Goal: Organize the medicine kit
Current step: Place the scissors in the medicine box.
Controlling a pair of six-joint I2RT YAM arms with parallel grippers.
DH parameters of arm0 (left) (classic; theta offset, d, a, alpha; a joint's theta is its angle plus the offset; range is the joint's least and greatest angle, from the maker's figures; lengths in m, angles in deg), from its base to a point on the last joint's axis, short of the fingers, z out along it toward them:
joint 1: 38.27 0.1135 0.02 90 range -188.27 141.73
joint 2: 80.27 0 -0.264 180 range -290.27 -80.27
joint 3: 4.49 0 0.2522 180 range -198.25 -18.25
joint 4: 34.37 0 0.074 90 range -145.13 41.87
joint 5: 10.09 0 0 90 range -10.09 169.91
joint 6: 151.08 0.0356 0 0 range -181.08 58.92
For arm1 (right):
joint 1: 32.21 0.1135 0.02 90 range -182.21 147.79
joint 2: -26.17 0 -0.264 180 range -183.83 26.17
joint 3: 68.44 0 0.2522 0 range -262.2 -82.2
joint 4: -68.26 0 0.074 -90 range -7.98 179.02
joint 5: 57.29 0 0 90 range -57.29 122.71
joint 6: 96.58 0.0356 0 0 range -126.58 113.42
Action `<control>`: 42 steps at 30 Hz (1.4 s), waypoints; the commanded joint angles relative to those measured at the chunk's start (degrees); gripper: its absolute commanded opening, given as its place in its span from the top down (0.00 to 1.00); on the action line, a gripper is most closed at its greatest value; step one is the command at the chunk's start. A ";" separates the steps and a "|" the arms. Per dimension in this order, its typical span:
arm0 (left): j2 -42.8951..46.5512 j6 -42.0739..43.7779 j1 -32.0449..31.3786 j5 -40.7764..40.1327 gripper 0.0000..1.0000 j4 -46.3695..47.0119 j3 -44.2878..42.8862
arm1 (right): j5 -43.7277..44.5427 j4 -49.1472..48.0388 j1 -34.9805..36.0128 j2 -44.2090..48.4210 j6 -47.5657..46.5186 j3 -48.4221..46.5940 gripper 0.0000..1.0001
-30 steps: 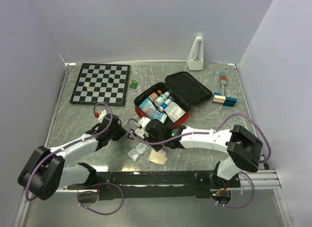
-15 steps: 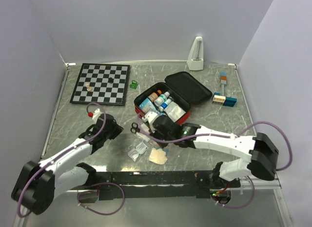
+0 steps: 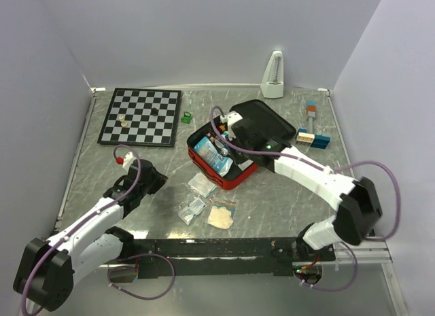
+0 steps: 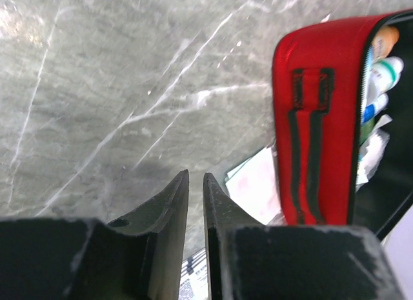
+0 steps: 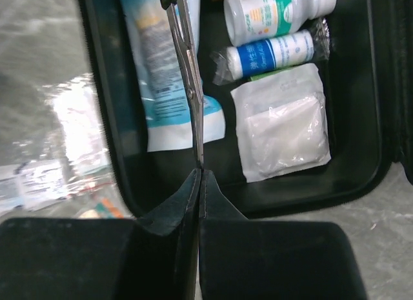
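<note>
The medicine kit (image 3: 226,176) lies open mid-table, a red case with black lining and its lid (image 3: 265,128) folded back. Inside are a blue-and-white tube (image 5: 158,68), a white bottle (image 5: 277,10), a gauze roll (image 5: 271,51) and a white pad (image 5: 281,122). My right gripper (image 5: 199,173) hangs over the tray, shut on the blade tips of metal scissors (image 5: 188,74) that point away over the tube. The right gripper (image 3: 228,129) shows above the kit's far side in the top view. My left gripper (image 4: 195,176) hovers over bare table left of the kit (image 4: 310,119), its jaws slightly apart and empty.
Loose packets (image 3: 202,185) (image 3: 192,209) and a tan bandage (image 3: 220,217) lie in front of the kit. A chessboard (image 3: 141,116) sits at the back left with a green item (image 3: 185,116) beside it. A metronome (image 3: 274,76) and blue blocks (image 3: 312,138) stand at the back right.
My right arm has carried the scissors from the table in front of the kit up over its open tray. The left arm has risen a little.
</note>
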 commanded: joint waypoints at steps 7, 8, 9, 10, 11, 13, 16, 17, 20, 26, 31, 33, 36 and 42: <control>-1.58 2.18 0.23 3.53 0.79 2.93 -0.18 | -2.29 0.00 -4.93 -13.54 -5.22 -8.79 1.00; -1.67 2.26 0.23 3.53 0.79 3.28 -0.09 | -2.20 -0.17 -5.02 -14.25 -5.31 -8.97 1.00; -1.76 2.26 0.23 3.79 0.79 3.46 0.00 | -2.11 -0.17 -5.02 -14.86 -5.57 -9.15 1.00; -1.93 2.44 0.32 4.06 0.79 3.90 0.26 | -2.46 -0.17 -5.02 -15.31 -5.75 -9.06 1.00; -2.02 2.35 0.23 4.06 0.79 4.16 0.35 | -2.64 -0.35 -5.02 -15.92 -6.01 -8.89 1.00; -2.37 2.35 0.23 4.50 0.79 4.78 0.70 | -3.34 -0.52 -5.02 -16.98 -6.19 -8.27 1.00; -2.90 2.61 0.23 5.02 0.79 5.31 1.14 | -4.57 -1.31 -4.93 -17.94 -5.75 -6.87 1.00; -3.08 2.62 0.32 5.11 0.79 5.40 1.14 | -4.83 -1.58 -4.85 -17.95 -5.66 -5.99 1.00; -2.90 2.97 0.23 5.03 0.79 5.48 1.40 | -5.28 -2.19 -4.58 -18.03 -5.66 -4.58 1.00; -4.22 2.97 0.32 5.64 0.79 6.28 1.40 | -8.17 -0.44 -4.41 -21.11 -5.83 -5.98 1.00; -3.78 2.79 0.23 5.81 0.79 6.63 2.10 | -8.27 -0.70 -4.23 -21.21 -5.31 -5.72 1.00; -3.61 2.79 0.32 5.64 0.79 6.54 2.28 | -8.00 -2.97 -4.23 -18.49 -4.70 -3.88 1.00; -3.69 2.79 0.23 5.73 0.79 6.28 2.19 | -7.91 -5.70 -4.23 -14.44 -3.90 -2.47 1.00; -3.52 2.53 0.23 5.99 0.80 6.45 2.28 | -8.09 -2.64 -4.32 -14.43 -5.22 -6.51 1.00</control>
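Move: The right hand holds the scissors by the blades over the near side of the open medicine box, whose middle lies about 9 cm ahead, 4 cm to the left and 13 cm below. Inside, the gauze pad is some 9 cm straight ahead, the blue pouch about 8 cm ahead and 8 cm left, and the white bottle roughly 15 cm ahead and 4 cm left, all about 14 cm down. From the idle left hand, the box's middle is some 12 cm ahead, 19 cm right and 4 cm lower. Down and forward at first, the right hand carries the scissors towards the middle of the medicine box, then sinks on while easing back a little, about 11 cm down in all, its fingers tipping some 15 degrees further downward. It ends by rising about 3 cm and partly levelling again, the closed fingers still pinching the blades. ##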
